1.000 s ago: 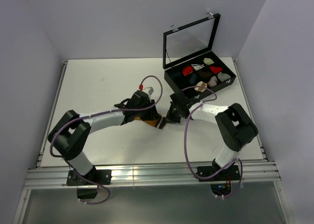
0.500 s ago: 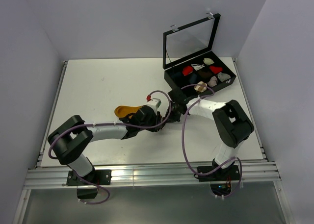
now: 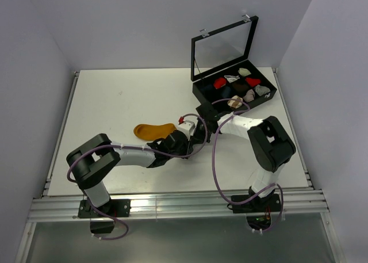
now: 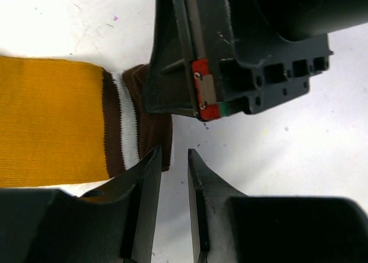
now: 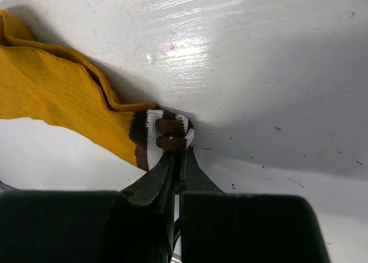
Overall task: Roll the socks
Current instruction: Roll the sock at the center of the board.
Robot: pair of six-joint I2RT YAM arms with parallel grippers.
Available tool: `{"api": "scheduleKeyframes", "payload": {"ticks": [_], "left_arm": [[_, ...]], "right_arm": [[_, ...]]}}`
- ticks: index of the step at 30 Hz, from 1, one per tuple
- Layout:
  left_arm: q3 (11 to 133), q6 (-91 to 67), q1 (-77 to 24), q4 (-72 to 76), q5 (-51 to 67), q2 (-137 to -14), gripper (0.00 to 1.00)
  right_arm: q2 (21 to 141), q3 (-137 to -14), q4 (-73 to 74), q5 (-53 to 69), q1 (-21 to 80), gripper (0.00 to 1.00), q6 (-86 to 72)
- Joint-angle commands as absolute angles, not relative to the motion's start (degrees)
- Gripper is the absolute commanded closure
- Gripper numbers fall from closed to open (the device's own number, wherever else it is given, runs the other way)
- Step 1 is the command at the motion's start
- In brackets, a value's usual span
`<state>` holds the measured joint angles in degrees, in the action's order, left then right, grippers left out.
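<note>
A mustard-orange sock [image 3: 152, 129] lies flat on the white table, its brown, white-striped cuff [image 5: 167, 130] pointing right. My right gripper [image 5: 179, 153] is shut on the bunched end of that cuff, low on the table. In the left wrist view the sock [image 4: 52, 125] runs in from the left, and its cuff [image 4: 129, 122] ends under the right gripper's dark body [image 4: 230, 56]. My left gripper [image 4: 174, 159] stands just beside the cuff's edge. Its jaws are a narrow gap apart, with the cuff's brown corner showing between them. From above, both grippers meet near the table's middle [image 3: 191, 139].
An open black box [image 3: 202, 94] with a raised glass lid stands at the back right, holding several small sock bundles in red, white, pink and grey. Purple cables loop over both arms. White walls enclose the table on three sides.
My left arm has swung right, uncovering the mustard sock, and its gripper now sits by the cuff next to the right gripper. The right gripper has kept its hold.
</note>
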<state>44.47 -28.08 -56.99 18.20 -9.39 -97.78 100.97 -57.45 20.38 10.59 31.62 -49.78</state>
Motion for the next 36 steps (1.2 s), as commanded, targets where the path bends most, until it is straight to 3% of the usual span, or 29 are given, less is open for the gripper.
{"api": "scheduleKeyframes", "payload": {"ticks": [1, 12, 15, 17, 21, 24, 28, 36], "left_arm": [[45.8, -26.2, -57.39, 20.57, -13.0, -98.17, 0.7], [46.84, -26.45, -58.18, 17.06, -16.7, -105.11, 0.69], [47.37, -27.77, -58.36, 13.46, -17.23, -106.08, 0.69], [46.67, -28.56, -58.45, 12.4, -16.88, -105.74, 0.7], [46.76, -29.97, -58.62, 8.79, -18.27, -106.0, 0.71], [46.58, -31.11, -58.71, 6.87, -19.24, -106.52, 0.75], [46.32, -32.52, -58.71, 5.63, -19.86, -106.18, 0.97], [45.44, -33.75, -58.45, 5.1, -16.0, -103.1, 0.99]], "right_arm": [[103.09, -57.31, 23.29, 9.67, 31.82, 1.0, -48.69], [102.83, -56.25, 21.97, 11.25, 31.82, 1.0, -48.69], [101.78, -55.11, 19.78, 12.3, 31.82, 0.94, -48.95], [100.9, -53.79, 17.59, 13.35, 31.73, 0.83, -49.13], [98.27, -50.9, 13.54, 15.46, 31.2, 0.72, -50.36], [95.55, -49.05, 9.42, 17.22, 30.59, 0.62, -51.15], [92.12, -47.21, 5.72, 16.96, 30.5, 0.49, -49.48], [82.98, -40.26, 0.18, 15.3, 28.04, 0.49, -51.68]]}}
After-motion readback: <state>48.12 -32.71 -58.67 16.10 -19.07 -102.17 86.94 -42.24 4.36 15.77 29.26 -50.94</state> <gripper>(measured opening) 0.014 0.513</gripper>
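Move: Just ahead of the left hand, about 3 cm forward and 2 cm below its fingertips, is the folded cuff of the mustard sock. The right hand already pinches that cuff, its middle only about 1 cm forward and 1 cm left of the right hand. The sock's foot lies flat some 15 cm left of the left hand and 6 cm farther out; the box stands roughly 22 cm ahead and 15 cm right of the right hand. Easing forward some 2 cm and down about 1 cm onto the cuff, the half-open left hand turns slightly counter-clockwise, then shuts on its folded brown edge. Meanwhile the right hand first keeps its pinch, then opens to about half, lets go and lifts away roughly 3 cm, drawing back about 1 cm and tilting slightly. ##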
